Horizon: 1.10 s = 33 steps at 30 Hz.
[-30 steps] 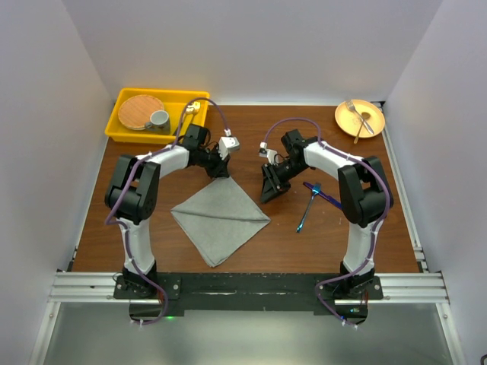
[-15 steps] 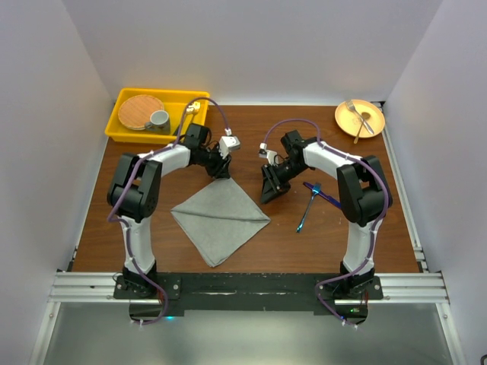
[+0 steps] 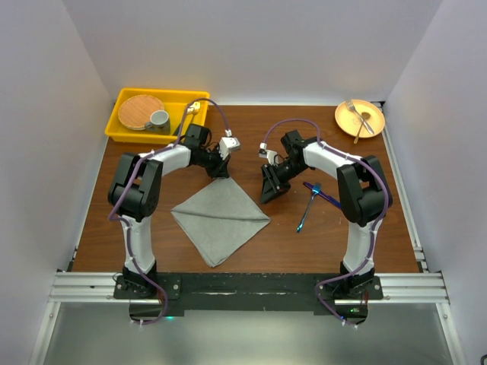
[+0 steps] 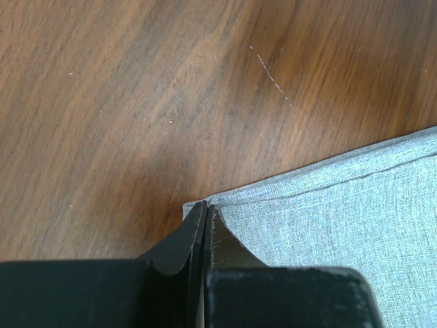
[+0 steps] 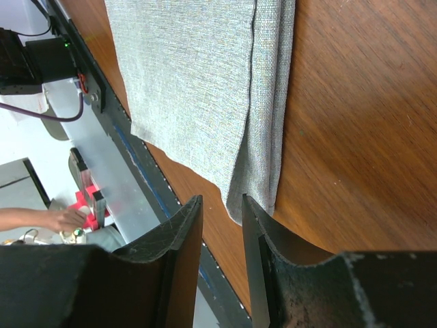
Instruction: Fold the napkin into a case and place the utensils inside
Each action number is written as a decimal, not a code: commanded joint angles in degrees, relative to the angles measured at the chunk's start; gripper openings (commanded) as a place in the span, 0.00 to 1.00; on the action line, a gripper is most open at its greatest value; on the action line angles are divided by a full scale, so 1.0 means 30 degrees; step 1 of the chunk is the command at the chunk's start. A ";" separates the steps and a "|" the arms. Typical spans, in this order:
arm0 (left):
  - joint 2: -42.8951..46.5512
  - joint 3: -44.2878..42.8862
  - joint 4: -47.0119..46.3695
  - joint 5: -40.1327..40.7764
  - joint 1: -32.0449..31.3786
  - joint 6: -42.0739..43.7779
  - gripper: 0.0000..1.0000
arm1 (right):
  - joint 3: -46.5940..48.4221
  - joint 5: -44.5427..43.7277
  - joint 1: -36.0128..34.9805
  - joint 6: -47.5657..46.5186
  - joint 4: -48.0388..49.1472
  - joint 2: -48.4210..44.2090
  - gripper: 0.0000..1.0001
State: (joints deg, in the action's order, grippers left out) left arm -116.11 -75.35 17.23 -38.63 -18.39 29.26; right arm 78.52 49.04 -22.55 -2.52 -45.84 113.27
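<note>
The grey napkin (image 3: 221,217) lies folded as a diamond on the table, a crease across it. My left gripper (image 3: 221,171) is at its far corner. In the left wrist view it is shut (image 4: 205,205), tips touching that corner of the napkin (image 4: 341,219), which lies flat. No cloth shows between the jaws. My right gripper (image 3: 268,196) stands by the right corner, a little open (image 5: 222,203) with nothing between the jaws, and the napkin's doubled edge (image 5: 263,137) is just past its tips. The blue utensils (image 3: 312,199) lie crossed to the right.
At the back left, a yellow bin (image 3: 152,139) holds a round wooden plate and a grey cup. An orange plate (image 3: 339,122) with a silver fork sits at the back right corner. The metal rail (image 5: 116,171) runs along the near table edge.
The left arm has shifted very slightly at the napkin's corner. The napkin, the utensils and the right arm are as before.
</note>
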 commanded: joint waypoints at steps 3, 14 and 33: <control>0.1146 -0.0518 -0.0734 -0.0512 0.0300 -0.0406 0.00 | 0.0692 0.0734 -0.0073 0.0021 -0.0129 0.0094 0.34; 0.1410 -0.0342 -0.1320 -0.0335 0.0623 -0.0670 0.00 | 0.0545 0.1203 -0.0248 0.0021 0.0106 -0.0082 0.35; 0.1146 -0.0664 -0.0267 -0.0628 0.0975 -0.0348 0.27 | 0.0867 0.1116 -0.0659 0.0109 0.0223 0.0210 0.36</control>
State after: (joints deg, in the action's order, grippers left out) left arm -114.56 -75.37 16.01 -38.79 -16.10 27.99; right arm 78.74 50.76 -24.43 -2.52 -45.58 113.30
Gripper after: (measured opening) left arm 0.242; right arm 0.354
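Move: The left fingers are already shut on the napkin's far corner, at table height. Its right corner lies about 13 cm back and 13 cm to the right of that hand, and the yellow tray's middle some 20 cm ahead and 21 cm to the left. That right corner sits almost straight under the right hand, about 5 cm down and 1 cm right; the blue spoon is roughly 13 cm to this hand's right and 2 cm ahead. Keep the left gripper's pinch on the napkin's far corner and draw it about 1.5 cm forward and as much up, edging left too; stop there and part the fingers to about a quarter open to let the cloth go. Meanwhile ease the open right gripper some 1.5 cm left and back over the napkin's right corner, without closing. ##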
